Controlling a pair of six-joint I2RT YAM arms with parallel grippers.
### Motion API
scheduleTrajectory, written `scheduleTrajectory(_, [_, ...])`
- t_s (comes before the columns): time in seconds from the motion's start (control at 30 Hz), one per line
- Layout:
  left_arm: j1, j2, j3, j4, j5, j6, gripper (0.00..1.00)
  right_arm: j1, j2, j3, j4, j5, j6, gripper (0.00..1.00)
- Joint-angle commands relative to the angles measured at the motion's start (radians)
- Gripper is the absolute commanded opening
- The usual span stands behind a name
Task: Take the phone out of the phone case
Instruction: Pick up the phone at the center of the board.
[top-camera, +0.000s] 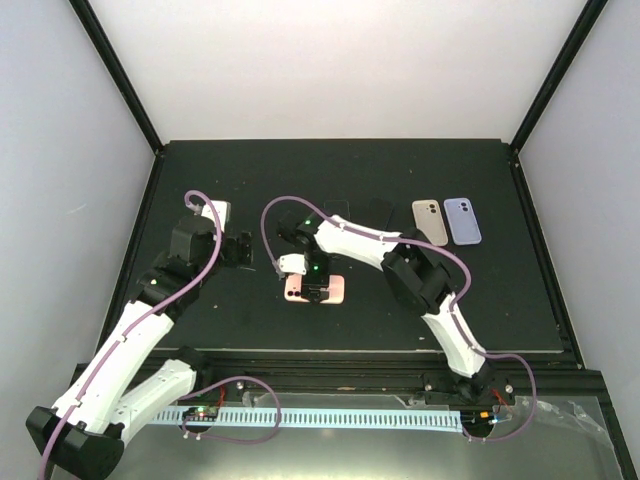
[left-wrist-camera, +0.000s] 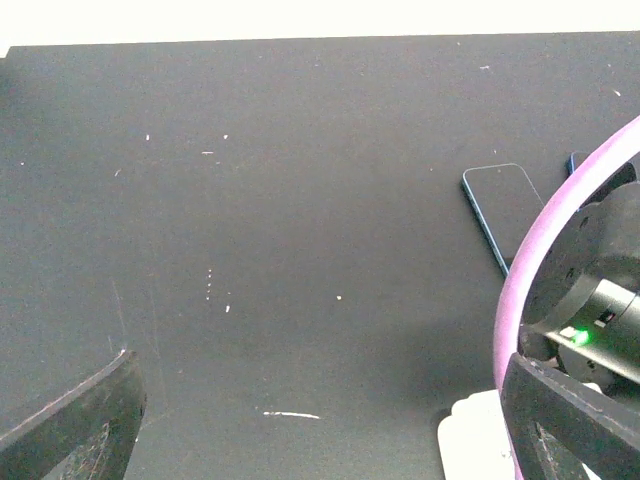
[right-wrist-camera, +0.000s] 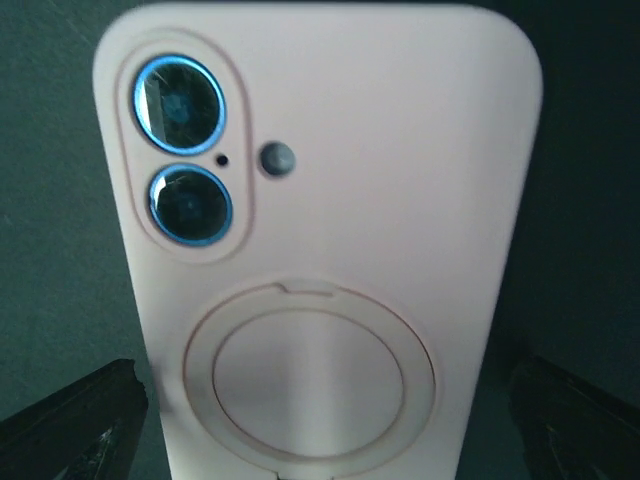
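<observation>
The pink phone case lies back up on the black mat, with the phone's blue-ringed camera lenses showing through its cutout and a round ring on its back. In the top view this phone case sits mid-table under my right gripper. My right gripper stands open, its dark fingertips on either side of the case's lower end, with a thin gap to the case on each side. My left gripper hovers open to the left over bare mat, and in its wrist view the left gripper holds nothing.
A dark phone lies screen up on the mat beyond the right arm. Two loose cases, a beige case and a lilac case, lie at the back right. The right arm's purple cable crosses the left wrist view.
</observation>
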Motion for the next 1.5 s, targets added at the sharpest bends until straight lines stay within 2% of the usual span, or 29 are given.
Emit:
scheduleTrajectory(0.0, [0.006,-0.02,0.005,0.022,-0.026,0.011,0.99,0.034,0.044,0.069,-0.092,0.039,-0.002,0.99])
scheduleTrajectory(0.2, [0.006,-0.027,0.004,0.021,-0.032,0.01,0.99,0.048,0.117,0.169,-0.151,0.073,0.036,0.94])
scheduleTrajectory(0.5, [0.007,-0.036,0.003,0.021,-0.043,0.011,0.99,0.109,0.09,0.097,-0.096,0.207,0.084,0.88])
scheduleTrajectory(0.57, [0.005,-0.037,0.003,0.021,-0.045,0.01,0.99,0.111,0.091,0.097,-0.095,0.206,0.082,0.83])
scheduleTrajectory(0.87, [0.007,-0.052,0.003,0.017,-0.068,-0.002,0.99,0.109,0.018,0.038,-0.057,0.228,0.059,0.5])
scheduleTrajectory(1.03, [0.013,-0.098,-0.001,0.023,-0.071,-0.02,0.99,0.096,-0.148,-0.087,-0.014,0.196,0.0,0.41])
scheduleTrajectory(1.13, [0.013,-0.142,-0.027,0.069,-0.022,0.003,0.99,0.07,-0.262,-0.165,-0.026,0.133,-0.036,0.39])
scheduleTrajectory(1.2, [0.013,-0.165,-0.062,0.124,0.071,0.044,0.95,0.045,-0.341,-0.205,-0.048,0.093,-0.054,0.39])
scheduleTrajectory(1.33, [-0.018,-0.155,-0.078,0.19,0.324,0.102,0.8,-0.012,-0.526,-0.296,-0.09,0.027,-0.09,0.39])
scheduleTrajectory(1.4, [-0.067,-0.136,-0.057,0.194,0.39,0.152,0.73,-0.053,-0.608,-0.345,-0.126,-0.03,-0.129,0.39])
scheduleTrajectory(1.47, [-0.152,-0.125,-0.044,0.189,0.388,0.221,0.71,-0.099,-0.69,-0.391,-0.178,-0.124,-0.208,0.39])
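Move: The pink-cased phone lies right under the downward-pointing right fingers, between them, its middle some 2 cm to the hand's left and 1 cm below. One bare phone lies about 22 cm ahead and 5 cm right of this hand, the darker one about 21 cm ahead and 17 cm right. From the left hand the pink-cased phone is some 19 cm right, 3 cm back and 22 cm below. The right hand pinches the pink-cased phone, lifting it some 12 cm and rightward; the left swings right. ##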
